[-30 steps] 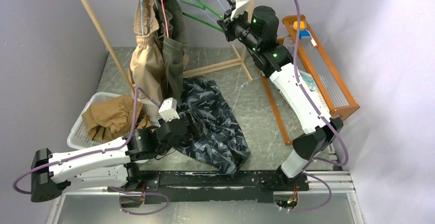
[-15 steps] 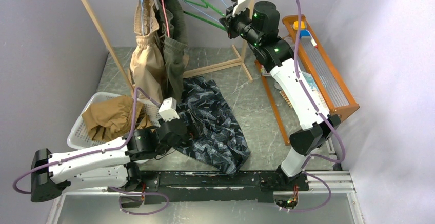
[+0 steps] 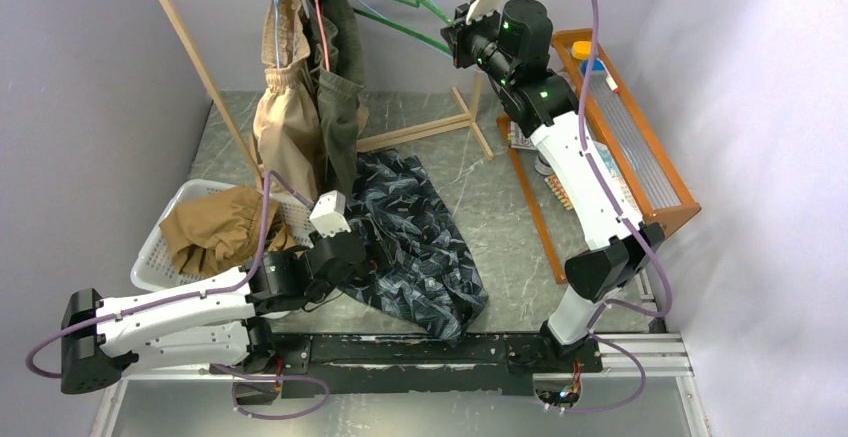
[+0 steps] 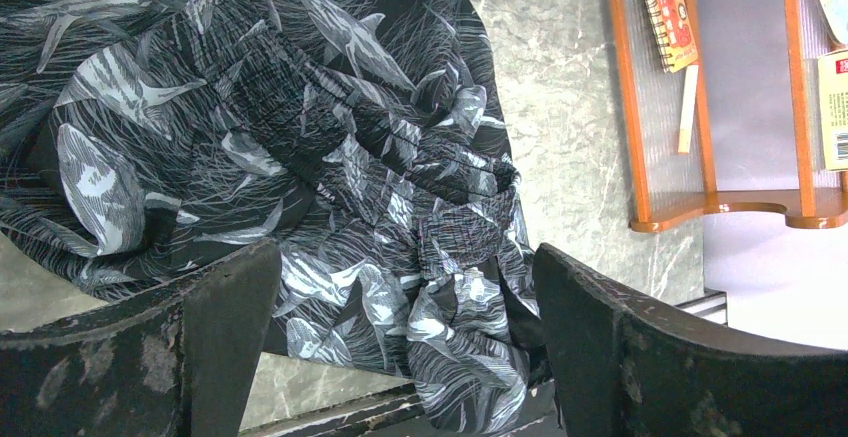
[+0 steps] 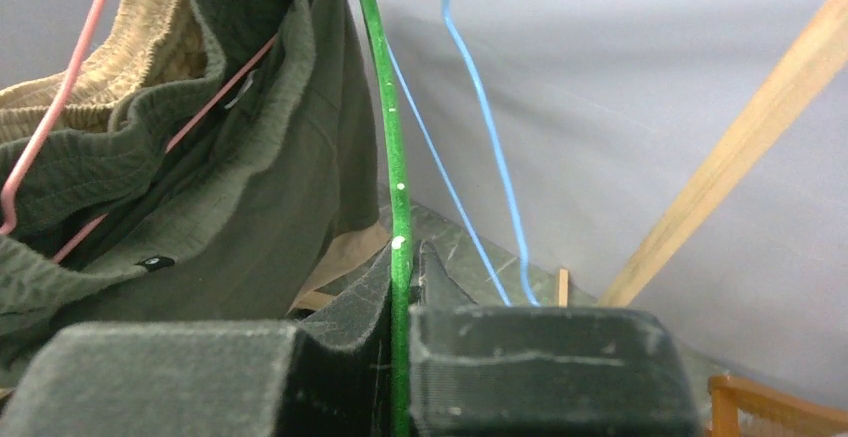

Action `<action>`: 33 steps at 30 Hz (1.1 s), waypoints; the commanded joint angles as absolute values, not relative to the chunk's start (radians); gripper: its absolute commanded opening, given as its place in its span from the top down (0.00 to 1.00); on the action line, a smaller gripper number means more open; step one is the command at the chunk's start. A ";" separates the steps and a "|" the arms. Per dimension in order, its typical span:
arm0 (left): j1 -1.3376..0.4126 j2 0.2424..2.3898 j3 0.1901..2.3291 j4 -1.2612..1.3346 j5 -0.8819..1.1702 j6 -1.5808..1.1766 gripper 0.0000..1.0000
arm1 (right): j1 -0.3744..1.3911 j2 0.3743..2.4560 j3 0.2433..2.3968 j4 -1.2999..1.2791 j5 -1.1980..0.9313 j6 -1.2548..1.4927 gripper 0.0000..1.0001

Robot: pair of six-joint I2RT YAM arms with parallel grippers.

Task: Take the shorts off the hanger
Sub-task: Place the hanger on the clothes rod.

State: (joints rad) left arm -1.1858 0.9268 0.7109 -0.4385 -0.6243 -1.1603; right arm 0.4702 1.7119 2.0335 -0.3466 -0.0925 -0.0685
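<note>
Dark patterned shorts [image 3: 415,242] lie crumpled on the table, and they fill the left wrist view [image 4: 330,157]. My left gripper [image 3: 375,247] hovers over their left edge, open, with its fingers either side of the bunched fabric [image 4: 405,277] and nothing gripped. Beige shorts [image 3: 283,122] and olive shorts [image 3: 340,107] hang from the rack on wire hangers. Tan brown shorts [image 3: 215,227] sit in the basket. High at the back, my right gripper [image 3: 452,42] is shut on a bare green hanger [image 3: 395,7]. Its thin bar [image 5: 392,137] is pinched between the pads [image 5: 403,257].
A wooden rack [image 3: 200,67] stands at the back left, with a white basket [image 3: 160,242] below it. An orange wooden shelf [image 3: 640,157] holding small items runs along the right. A blue wire hanger [image 5: 480,157] and a pink one [image 5: 60,137] hang near the green hanger.
My right arm has carried the green hanger a little to the right, away from the hanging shorts. The left arm and the patterned shorts have not moved.
</note>
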 commanded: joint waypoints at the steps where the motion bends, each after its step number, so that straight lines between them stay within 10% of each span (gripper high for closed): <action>1: -1.186 0.921 0.715 -0.432 -0.634 -1.167 0.01 | 0.456 1.673 1.958 -0.258 0.032 0.000 1.00; 11: -1.186 0.921 0.719 -0.443 -0.634 -1.167 0.01 | 0.456 1.543 1.694 -0.110 0.036 0.135 1.00; 22: -1.186 0.910 0.717 -0.458 -0.621 -1.164 0.01 | 0.456 1.450 1.581 -0.085 -0.001 0.188 0.46; 33: -1.186 0.882 0.676 -0.537 -0.603 -1.202 0.01 | 0.456 1.253 1.403 -0.150 -0.102 0.200 0.30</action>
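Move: The right hand grips the green hanger by a lower corner; the spot on the clothes rod where its hook is going, itself out of view, is roughly 10 cm ahead, 10 cm left and 12 cm above. The empty blue hanger hangs some 15 cm ahead and 5 cm left, the rack's right post 18 cm ahead and 2 cm right, the olive shorts 10 cm ahead and 22 cm left. From the left hand the rod spot is about 38 cm ahead, 4 cm right and 40 cm up. The right hand, still pinching the green hanger's lower corner, sinks about 5 cm while easing a couple of centimetres to the right and turning slightly clockwise, to set the hook down on the clothes rod. Its fingers then open to roughly two thirds and let go of the corner, and the hand backs some 6 cm straight away from the rack, rising a little, with its left side rolled up by over 10 degrees. ##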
